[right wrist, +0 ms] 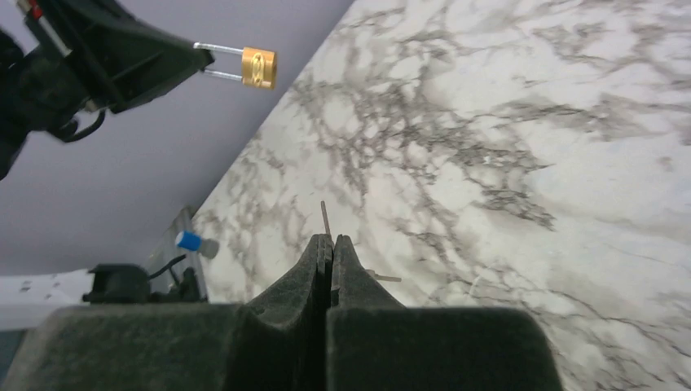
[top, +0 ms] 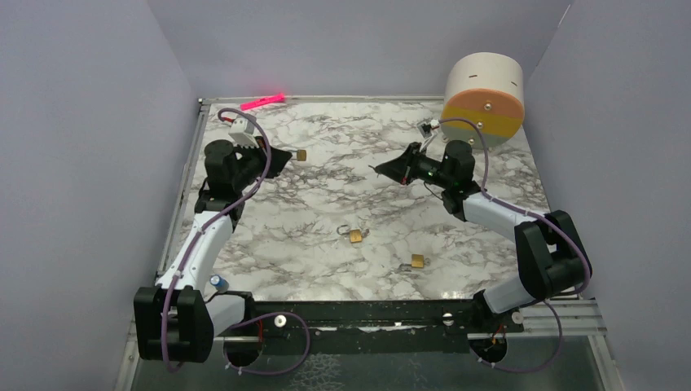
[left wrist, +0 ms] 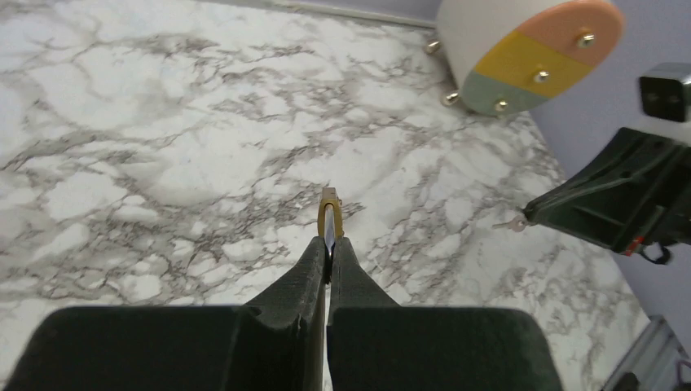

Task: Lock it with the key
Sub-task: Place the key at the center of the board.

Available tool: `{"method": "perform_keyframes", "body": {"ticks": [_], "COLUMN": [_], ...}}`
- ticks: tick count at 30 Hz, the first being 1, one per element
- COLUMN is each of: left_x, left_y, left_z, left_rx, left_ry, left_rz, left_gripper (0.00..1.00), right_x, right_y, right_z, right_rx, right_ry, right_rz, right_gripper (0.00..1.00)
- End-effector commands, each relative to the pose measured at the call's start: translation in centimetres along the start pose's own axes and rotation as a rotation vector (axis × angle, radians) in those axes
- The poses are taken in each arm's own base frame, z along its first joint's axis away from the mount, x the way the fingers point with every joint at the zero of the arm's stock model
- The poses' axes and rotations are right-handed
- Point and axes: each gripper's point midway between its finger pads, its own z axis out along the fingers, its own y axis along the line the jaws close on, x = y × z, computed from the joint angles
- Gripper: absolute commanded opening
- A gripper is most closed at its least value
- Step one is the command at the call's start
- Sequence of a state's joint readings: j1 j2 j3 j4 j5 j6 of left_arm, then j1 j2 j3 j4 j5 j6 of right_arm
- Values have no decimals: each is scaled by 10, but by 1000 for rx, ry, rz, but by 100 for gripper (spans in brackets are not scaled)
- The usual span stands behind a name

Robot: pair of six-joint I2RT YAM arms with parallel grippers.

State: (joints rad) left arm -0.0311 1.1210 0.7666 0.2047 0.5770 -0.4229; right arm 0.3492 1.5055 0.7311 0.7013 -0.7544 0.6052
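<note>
My left gripper [top: 287,154] is shut on the silver shackle [right wrist: 218,61] of a small brass padlock [top: 301,154], held above the back left of the marble table [top: 326,277]. In the left wrist view the padlock [left wrist: 328,213] shows edge-on past the shut fingertips [left wrist: 314,252]. My right gripper [top: 379,169] is shut on the key [right wrist: 325,218], whose thin blade pokes out past the tips and points left toward the padlock [right wrist: 258,68]. From the left wrist the key [left wrist: 513,222] shows at the right gripper's tip [left wrist: 534,213]. A gap separates key and padlock.
Two more brass padlocks lie on the table, one with its shackle open near the middle [top: 354,235] and one nearer the front [top: 416,261]. A round drum with an orange and yellow face [top: 485,98] stands at the back right. A pink object [top: 262,102] lies at the back edge.
</note>
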Motion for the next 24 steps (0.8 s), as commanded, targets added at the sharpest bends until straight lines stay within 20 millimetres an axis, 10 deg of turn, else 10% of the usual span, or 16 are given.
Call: {"method": "perform_keyframes", "body": {"ticks": [1,24], "left_x": [35,123], "left_y": [39,51], "left_z": [8,65], "left_rx": [-318,-292], "left_ry": [80,119], "left_rz": [-8,-120], "left_gripper": [0,0], "right_x": [-6,85], "right_y": [-61,-137], "right_z": [-3,11], "right_rx": [319,446], "right_ry": [-10,234], "right_rz": [7,183], "right_gripper": [1,1]}}
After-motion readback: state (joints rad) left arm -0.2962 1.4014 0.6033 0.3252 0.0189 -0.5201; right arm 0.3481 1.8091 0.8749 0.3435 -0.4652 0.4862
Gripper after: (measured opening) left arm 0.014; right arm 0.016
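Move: My right hand holds the key, and the bare centre of the board lies about 5 cm ahead of it, 2 cm to its left and some 19 cm below. At that same table height, one loose padlock lies 5 cm back and 6 cm left of this hand, another about 11 cm back and 9 cm right. From my left hand, which holds the third padlock by its shackle, the board's centre is roughly 4 cm ahead, 18 cm right and 25 cm below. I bring the key down about 15 cm towards the middle of the board with my right hand, first swinging some 5 cm forward and about 3 cm right, and tipping the fingers down with a clockwise turn. My left hand sinks some 16 cm alongside with its padlock, its fingers dipping and turning counter-clockwise. Both grips stay shut. ##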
